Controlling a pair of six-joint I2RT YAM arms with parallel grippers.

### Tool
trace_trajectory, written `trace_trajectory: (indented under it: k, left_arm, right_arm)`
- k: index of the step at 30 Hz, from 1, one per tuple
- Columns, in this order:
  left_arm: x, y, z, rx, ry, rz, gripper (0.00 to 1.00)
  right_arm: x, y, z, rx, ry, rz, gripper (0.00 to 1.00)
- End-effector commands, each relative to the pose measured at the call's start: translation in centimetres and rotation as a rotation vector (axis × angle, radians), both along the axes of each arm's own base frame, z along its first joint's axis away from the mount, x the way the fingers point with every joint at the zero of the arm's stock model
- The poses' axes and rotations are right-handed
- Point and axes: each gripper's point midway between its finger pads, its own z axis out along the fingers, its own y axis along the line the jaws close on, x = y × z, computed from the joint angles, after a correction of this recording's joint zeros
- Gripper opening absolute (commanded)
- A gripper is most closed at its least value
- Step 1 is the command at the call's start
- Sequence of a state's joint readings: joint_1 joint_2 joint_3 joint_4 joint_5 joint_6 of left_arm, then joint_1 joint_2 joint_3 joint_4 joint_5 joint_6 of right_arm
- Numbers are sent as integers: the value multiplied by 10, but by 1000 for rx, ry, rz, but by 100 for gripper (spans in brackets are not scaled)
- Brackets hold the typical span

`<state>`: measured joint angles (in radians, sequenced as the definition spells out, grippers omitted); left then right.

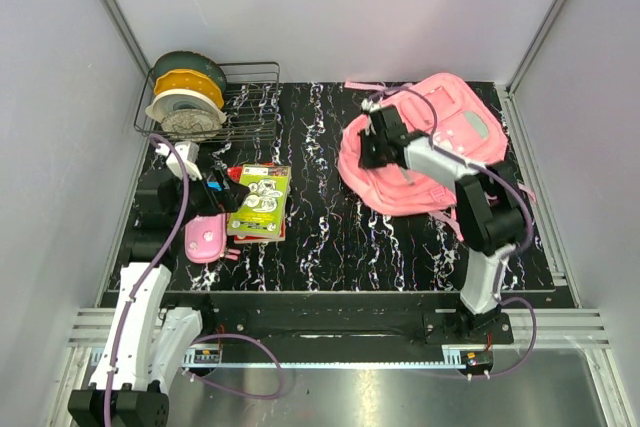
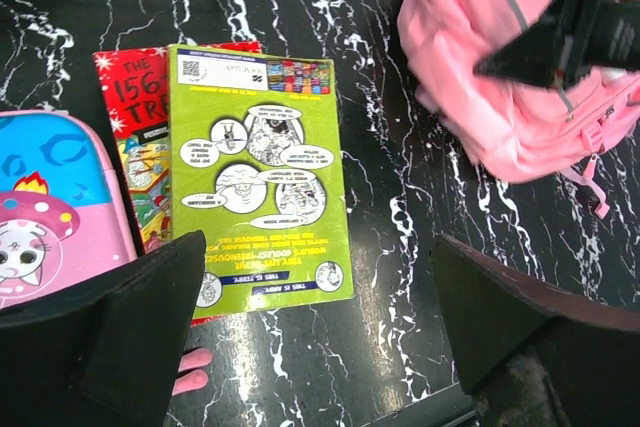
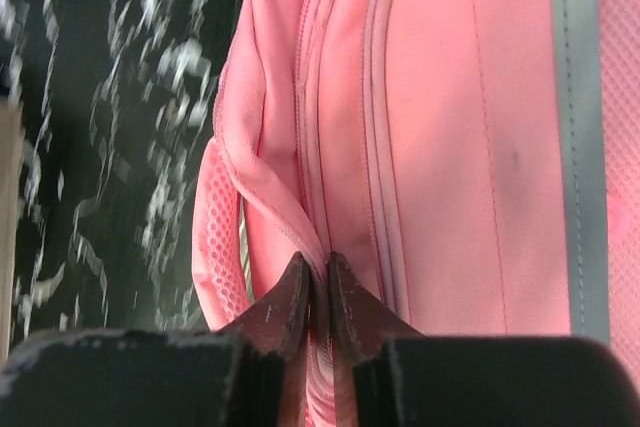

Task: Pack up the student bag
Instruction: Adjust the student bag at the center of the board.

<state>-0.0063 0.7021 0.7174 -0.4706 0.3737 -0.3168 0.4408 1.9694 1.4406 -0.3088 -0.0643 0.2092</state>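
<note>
The student bag [image 1: 470, 112], a big pink backpack with grey stripes, lies at the table's back right. My right gripper [image 1: 372, 142] sits at its left edge. In the right wrist view that gripper [image 3: 318, 262] is shut on a fold of the bag [image 3: 450, 147] beside the zipper seam. My left gripper [image 1: 225, 195] hangs open over the near edge of a green book [image 1: 260, 200]. In the left wrist view the left gripper [image 2: 318, 247] holds nothing. The green book [image 2: 258, 177] lies on a red book [image 2: 130, 107], and the bag [image 2: 480, 67] shows at upper right.
A pink-and-blue pencil case [image 1: 205, 237] lies left of the books, also seen as the pencil case [image 2: 50, 207] in the left wrist view. A wire rack [image 1: 250, 112] with plates stands at the back left. Black marbled tabletop [image 1: 330, 217] lies between the books and the bag.
</note>
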Motion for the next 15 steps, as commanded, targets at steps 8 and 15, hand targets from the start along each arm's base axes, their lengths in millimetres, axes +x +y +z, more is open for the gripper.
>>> trace_trajectory:
  k: [8, 15]
  left_arm:
    - [11, -44, 45, -284, -184, -170, 99]
    - [27, -85, 52, -105, -133, -198, 99]
  right_arm:
    - [-95, 1, 85, 203, -238, 148, 74]
    - [-107, -90, 123, 79, -360, -261, 96]
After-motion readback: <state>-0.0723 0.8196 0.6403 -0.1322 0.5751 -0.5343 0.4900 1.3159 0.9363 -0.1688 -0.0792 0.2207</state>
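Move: The right hand already pinches the bag's left edge; the board's center lies about 7 cm back and 11 cm left of that hand, some 5 cm below. The bag's middle is about 15 cm to this hand's right and 2 cm ahead, the books about 27 cm left and 11 cm back. From the left hand, the bag's middle is roughly 20 cm ahead, 45 cm right and 17 cm below. The right hand pulls back some 10 cm, releases the bag's edge and rises; the left hand swings right. ##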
